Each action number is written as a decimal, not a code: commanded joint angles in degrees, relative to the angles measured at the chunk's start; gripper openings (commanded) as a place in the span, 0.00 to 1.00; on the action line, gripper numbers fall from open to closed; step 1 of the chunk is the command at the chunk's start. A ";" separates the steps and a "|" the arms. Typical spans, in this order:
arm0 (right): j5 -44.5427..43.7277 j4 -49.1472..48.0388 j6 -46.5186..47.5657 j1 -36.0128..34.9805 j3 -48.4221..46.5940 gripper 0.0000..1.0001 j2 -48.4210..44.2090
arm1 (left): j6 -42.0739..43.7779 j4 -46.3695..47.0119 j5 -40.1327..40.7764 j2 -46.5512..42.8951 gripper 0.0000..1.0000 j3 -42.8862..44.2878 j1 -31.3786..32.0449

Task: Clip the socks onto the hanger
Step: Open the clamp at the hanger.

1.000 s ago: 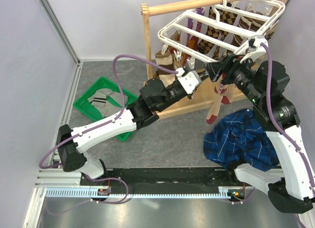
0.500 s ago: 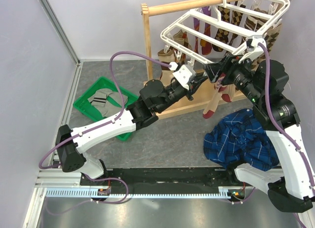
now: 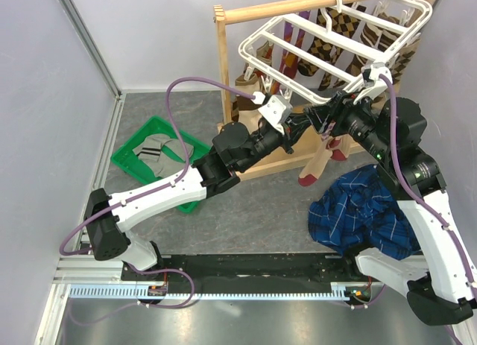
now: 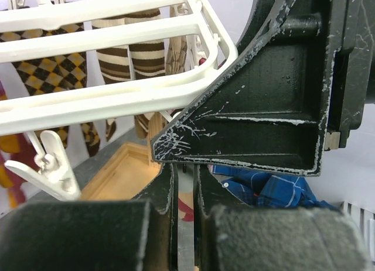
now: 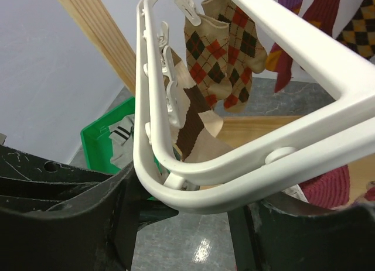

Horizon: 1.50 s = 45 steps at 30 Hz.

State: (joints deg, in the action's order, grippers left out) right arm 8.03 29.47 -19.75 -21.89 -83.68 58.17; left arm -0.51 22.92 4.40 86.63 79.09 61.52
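Observation:
The white hanger [image 3: 298,68] hangs from the wooden rail, and other socks are clipped to its far side. Under its near right corner my left gripper [image 3: 311,121] is shut, and a tan sock [image 3: 314,162] with a maroon toe dangles from its tips. In the left wrist view the hanger [image 4: 117,98] passes just above the left gripper [image 4: 184,171], whose jaws stand almost together. My right gripper [image 3: 328,115] is open and straddles the corner rim. In the right wrist view that rim of the hanger [image 5: 304,148] and a small clip lie between the fingers of the right gripper [image 5: 187,206].
A green basket [image 3: 133,138] at the left holds grey socks [image 3: 153,153] with striped cuffs. Brown argyle socks [image 3: 328,43] hang at the back of the hanger. A blue plaid cloth [image 3: 365,214] lies by the right arm. The wooden stand's post [image 3: 221,69] rises left of the grippers.
Both grippers have stayed about in place beneath the hanger's corner, and the hanger hangs much as before. The tan sock has swung left. The right jaws have narrowed a little.

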 commanded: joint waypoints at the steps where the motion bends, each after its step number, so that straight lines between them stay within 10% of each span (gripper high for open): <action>1: -0.30 -5.39 0.77 -0.26 0.80 0.60 -1.48 | -3.35 -0.95 -3.70 0.29 0.02 -2.01 1.94; 17: -0.83 -9.26 -3.10 -0.26 1.94 0.37 -1.92 | -6.16 2.83 -6.07 1.87 0.02 -2.98 2.47; 28: 0.41 -8.64 -2.93 -0.26 1.94 0.00 -2.01 | -4.32 2.84 -1.07 -0.23 0.41 -3.42 2.38; 36: 0.23 -8.21 -1.70 -0.26 2.47 0.00 -1.83 | -4.76 -2.60 3.58 -4.36 0.74 -4.47 2.21; 45: -0.74 -7.42 1.02 -0.26 2.82 0.00 -1.75 | -13.71 -17.54 14.12 -14.64 0.87 -12.62 0.62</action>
State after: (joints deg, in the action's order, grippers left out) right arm 7.66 21.61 -21.30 -22.13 -81.49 55.94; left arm -7.14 12.91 10.70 77.69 70.67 63.00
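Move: The white clip under the hanger's near right corner is already between the left fingertips, practically at that hand's point, and about 1 cm ahead and 1 cm left of the right hand's point, level with it. From the right hand, the corner stands about 1 cm ahead and 3 cm above, and the clipped beige sock hangs some 4 cm to the right, 12 cm lower. The next clip lies about 6 cm ahead and 5 cm left of the left hand, level with it. The clip at the hanger corner gets pinched by the right fingers, which close from wide to a small gap, then keep a firm squeeze as that hand climbs about 3 cm in all, its fingers tipping slightly up. The left hand first rises a bare centimetre with its hold, then opens wide, lets the clip go and pulls away, down some 5 cm and slightly back, then left. ##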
